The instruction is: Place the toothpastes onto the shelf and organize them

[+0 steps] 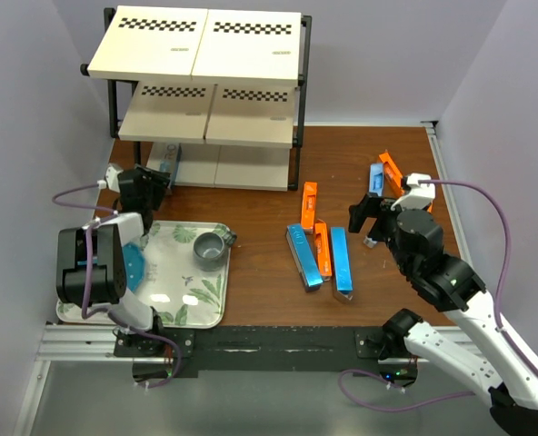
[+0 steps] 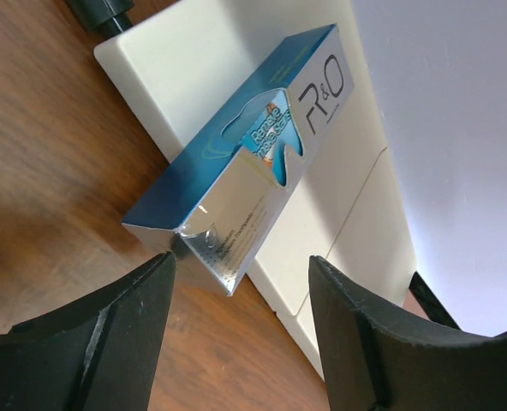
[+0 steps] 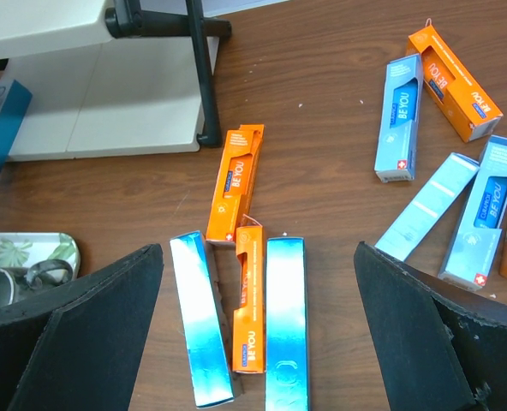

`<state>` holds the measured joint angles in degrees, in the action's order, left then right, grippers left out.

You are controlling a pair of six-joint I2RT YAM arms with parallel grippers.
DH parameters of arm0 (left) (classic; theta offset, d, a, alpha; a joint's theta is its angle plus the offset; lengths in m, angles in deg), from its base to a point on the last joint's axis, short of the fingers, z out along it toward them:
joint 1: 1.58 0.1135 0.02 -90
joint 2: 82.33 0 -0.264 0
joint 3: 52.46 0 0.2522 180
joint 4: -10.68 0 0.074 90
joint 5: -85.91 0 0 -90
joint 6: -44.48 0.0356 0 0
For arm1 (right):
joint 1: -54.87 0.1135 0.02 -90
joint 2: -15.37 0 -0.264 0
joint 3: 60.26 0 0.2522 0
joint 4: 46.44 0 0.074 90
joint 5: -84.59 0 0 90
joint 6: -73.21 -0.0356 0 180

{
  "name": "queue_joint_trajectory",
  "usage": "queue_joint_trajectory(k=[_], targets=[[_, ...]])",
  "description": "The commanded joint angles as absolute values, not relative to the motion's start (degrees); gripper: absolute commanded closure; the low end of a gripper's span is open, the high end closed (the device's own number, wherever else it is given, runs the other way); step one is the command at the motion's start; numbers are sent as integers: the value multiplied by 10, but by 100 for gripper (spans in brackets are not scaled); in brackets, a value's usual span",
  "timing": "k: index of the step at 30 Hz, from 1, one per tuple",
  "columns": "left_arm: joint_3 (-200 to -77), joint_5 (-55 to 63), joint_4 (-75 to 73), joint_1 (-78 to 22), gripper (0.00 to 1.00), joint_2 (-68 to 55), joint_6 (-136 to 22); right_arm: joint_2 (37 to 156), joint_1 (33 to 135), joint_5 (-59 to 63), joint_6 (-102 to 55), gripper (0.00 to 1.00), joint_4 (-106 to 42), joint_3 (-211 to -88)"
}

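A shiny dark blue toothpaste box (image 2: 236, 171) lies on the shelf's lowest cream board (image 2: 322, 231), its near end overhanging the wood. My left gripper (image 2: 241, 282) is partly closed at that end, with the box's corner between its fingers. From above, the left gripper (image 1: 151, 186) sits at the shelf's (image 1: 205, 54) lower left. My right gripper (image 3: 255, 257) hangs wide open over two metallic blue boxes (image 3: 200, 321) (image 3: 286, 325) and two orange ones (image 3: 248, 300) (image 3: 235, 184). Several light blue and orange toothpastes (image 3: 426, 205) lie at the right.
A leaf-patterned tray (image 1: 183, 272) at the near left holds a grey cup (image 1: 210, 250) and a blue plate (image 1: 134, 263). The shelf's black leg (image 3: 204, 77) stands just beyond the middle boxes. White walls close in both sides.
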<state>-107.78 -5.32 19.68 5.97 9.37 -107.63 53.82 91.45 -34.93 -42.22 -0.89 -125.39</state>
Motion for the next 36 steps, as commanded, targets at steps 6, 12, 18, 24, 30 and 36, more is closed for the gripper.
queue_joint_trajectory(k=[6, 12, 18, 24, 30, 36], targets=[[-1128, -44, 262, 64, 33, 131, -1095, 543, 913, -377, -410, 2, -18, -1269], [-1160, -25, 267, 65, 33, 167, -1093, 543, 913, -378, -410, 1, -15, -1271], [-1176, -9, 271, 64, 33, 187, -1093, 544, 913, -374, -410, 2, -8, -1275], [-1159, 19, 250, 64, 22, 141, -1058, 553, 913, -344, -396, 2, 12, -1282], [-1143, 45, 153, 63, 14, 50, -958, 581, 913, -269, -374, 2, 57, -1292], [-1132, 40, 43, 49, 9, -68, -836, 626, 913, -182, -374, 2, 74, -1290]])
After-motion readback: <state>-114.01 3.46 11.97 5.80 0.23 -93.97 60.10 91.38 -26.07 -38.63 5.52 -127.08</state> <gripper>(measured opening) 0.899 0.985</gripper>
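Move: The toothpaste box on the bottom shelf has its near end sticking out right before the left fingertips; its middle is about 8 cm ahead, 3 cm right and 1 cm lower. The shelf board's middle is roughly 8 cm ahead, 15 cm right and 4 cm down; the mug some 19 cm back, 14 cm right. From the right hand, the nearest blue box lies about 3 cm back, 4 cm left and 24 cm down, with the lower orange box 5 cm left of it and 2 cm farther out. The box's near end is pushed deeper onto the bottom shelf by the left fingertips, part-open, driving forward about 4.5 cm. Then the left hand backs off some 4 cm and lifts about 7 cm, drifting slightly right, turning clockwise and opening wider. Late on, the empty, wide-open right hand starts down some 4 cm and 2 cm left towards the blue box, tipping down. ##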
